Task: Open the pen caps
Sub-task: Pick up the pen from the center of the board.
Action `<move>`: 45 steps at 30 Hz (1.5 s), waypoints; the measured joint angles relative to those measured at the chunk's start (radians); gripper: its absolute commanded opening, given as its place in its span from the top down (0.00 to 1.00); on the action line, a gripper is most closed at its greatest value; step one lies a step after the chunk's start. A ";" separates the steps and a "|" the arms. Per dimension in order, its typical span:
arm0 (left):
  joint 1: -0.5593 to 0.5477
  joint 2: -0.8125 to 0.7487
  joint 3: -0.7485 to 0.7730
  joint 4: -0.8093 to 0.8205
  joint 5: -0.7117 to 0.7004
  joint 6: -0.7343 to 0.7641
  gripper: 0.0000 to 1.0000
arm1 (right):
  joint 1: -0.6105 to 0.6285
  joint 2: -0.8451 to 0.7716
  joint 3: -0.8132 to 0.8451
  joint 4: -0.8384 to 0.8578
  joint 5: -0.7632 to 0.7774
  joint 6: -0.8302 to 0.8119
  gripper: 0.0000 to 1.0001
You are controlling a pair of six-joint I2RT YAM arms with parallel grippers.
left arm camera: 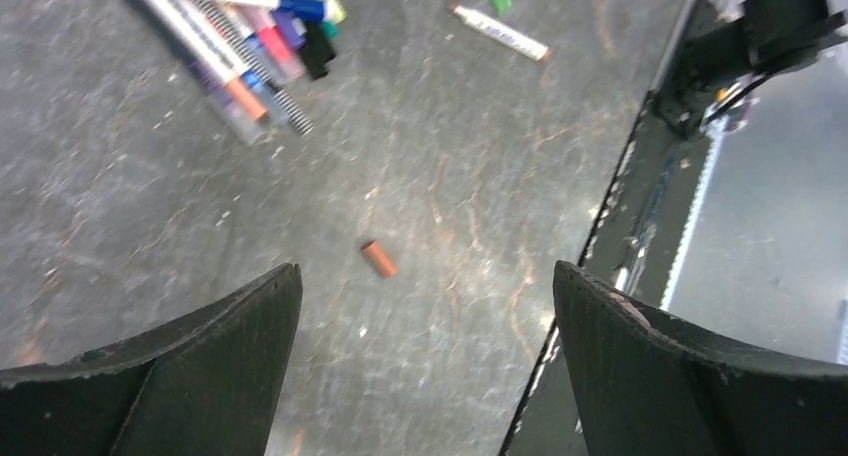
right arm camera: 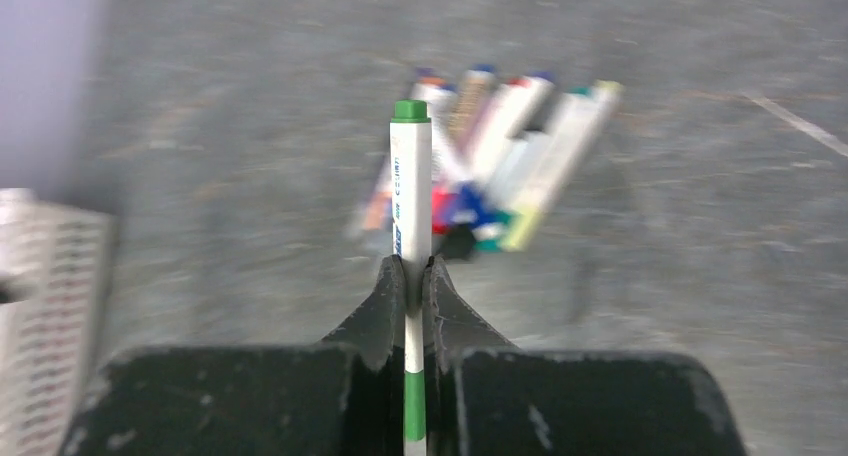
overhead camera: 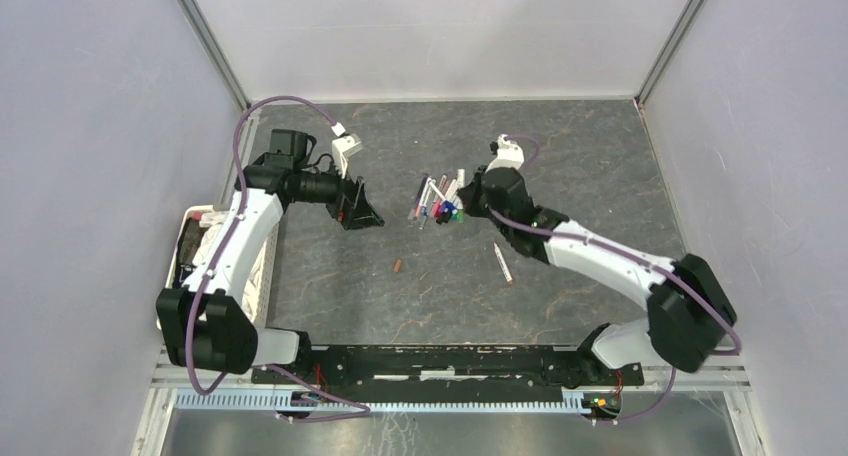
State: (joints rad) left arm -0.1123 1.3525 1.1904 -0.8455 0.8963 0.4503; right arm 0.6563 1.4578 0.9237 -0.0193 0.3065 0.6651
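Observation:
My right gripper [right arm camera: 412,264] is shut on a white pen [right arm camera: 411,176] with a green tip, held above the table; a green section [right arm camera: 414,404] shows behind the fingers. It hovers at the right side of the pile of pens [overhead camera: 436,200], whose coloured caps [right arm camera: 470,208] are blurred below it. A loose brown cap [overhead camera: 399,266] lies on the table, also visible in the left wrist view [left arm camera: 378,259]. One white pen [overhead camera: 503,263] lies alone to the right. My left gripper [overhead camera: 362,214] hangs open and empty [left arm camera: 425,271] left of the pile.
A white basket [overhead camera: 190,261] stands off the table's left edge by the left arm. The black mounting rail [overhead camera: 440,361] runs along the near edge. Grey walls close in the back and both sides.

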 measured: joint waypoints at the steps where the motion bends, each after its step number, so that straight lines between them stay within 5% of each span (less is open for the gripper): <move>1: -0.008 -0.010 -0.013 0.017 0.018 -0.019 0.00 | 0.039 -0.036 -0.018 0.038 0.014 0.019 1.00; 8: -0.063 -0.072 -0.040 0.101 0.119 -0.136 0.00 | 0.245 -0.131 -0.064 0.290 0.117 0.161 1.00; 21: -0.194 -0.095 -0.099 0.217 0.162 -0.270 0.14 | 0.368 -0.057 0.055 0.399 0.152 0.251 1.00; 28: -0.195 -0.092 -0.097 0.225 0.161 -0.270 0.45 | 0.393 -0.055 0.055 0.404 0.171 0.254 1.00; 32: -0.195 -0.092 -0.092 0.225 0.158 -0.269 0.95 | 0.400 -0.055 0.055 0.404 0.189 0.253 1.00; 38: -0.181 -0.072 -0.089 0.236 0.114 -0.301 0.98 | 0.410 -0.061 0.055 0.405 0.225 0.226 1.00; 45: -0.192 -0.070 -0.075 0.189 0.039 -0.217 0.98 | 0.388 -0.061 0.094 0.319 0.195 0.199 0.57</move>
State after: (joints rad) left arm -0.3038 1.2827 1.1156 -0.6567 0.9352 0.2333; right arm 1.0443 1.3964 1.0176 0.3000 0.5018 0.8642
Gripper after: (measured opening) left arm 0.130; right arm 0.277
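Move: The right hand already holds the green-ended pen near its middle; the open left gripper it goes to is about 8 cm back, 20 cm left and 6 cm higher. From the right hand, the pen bunch lies 6 cm ahead, 5 cm left, and the loose pen 9 cm back, 11 cm right, both some 13 cm below. From the left hand, the green pen is 8 cm ahead, 20 cm right, 6 cm lower; a small brown cap lies 2 cm back, 7 cm right, 19 cm below. Right hand carries the green pen some 20 cm up-left; left shifts right, pinches its cap; right fingers part. ##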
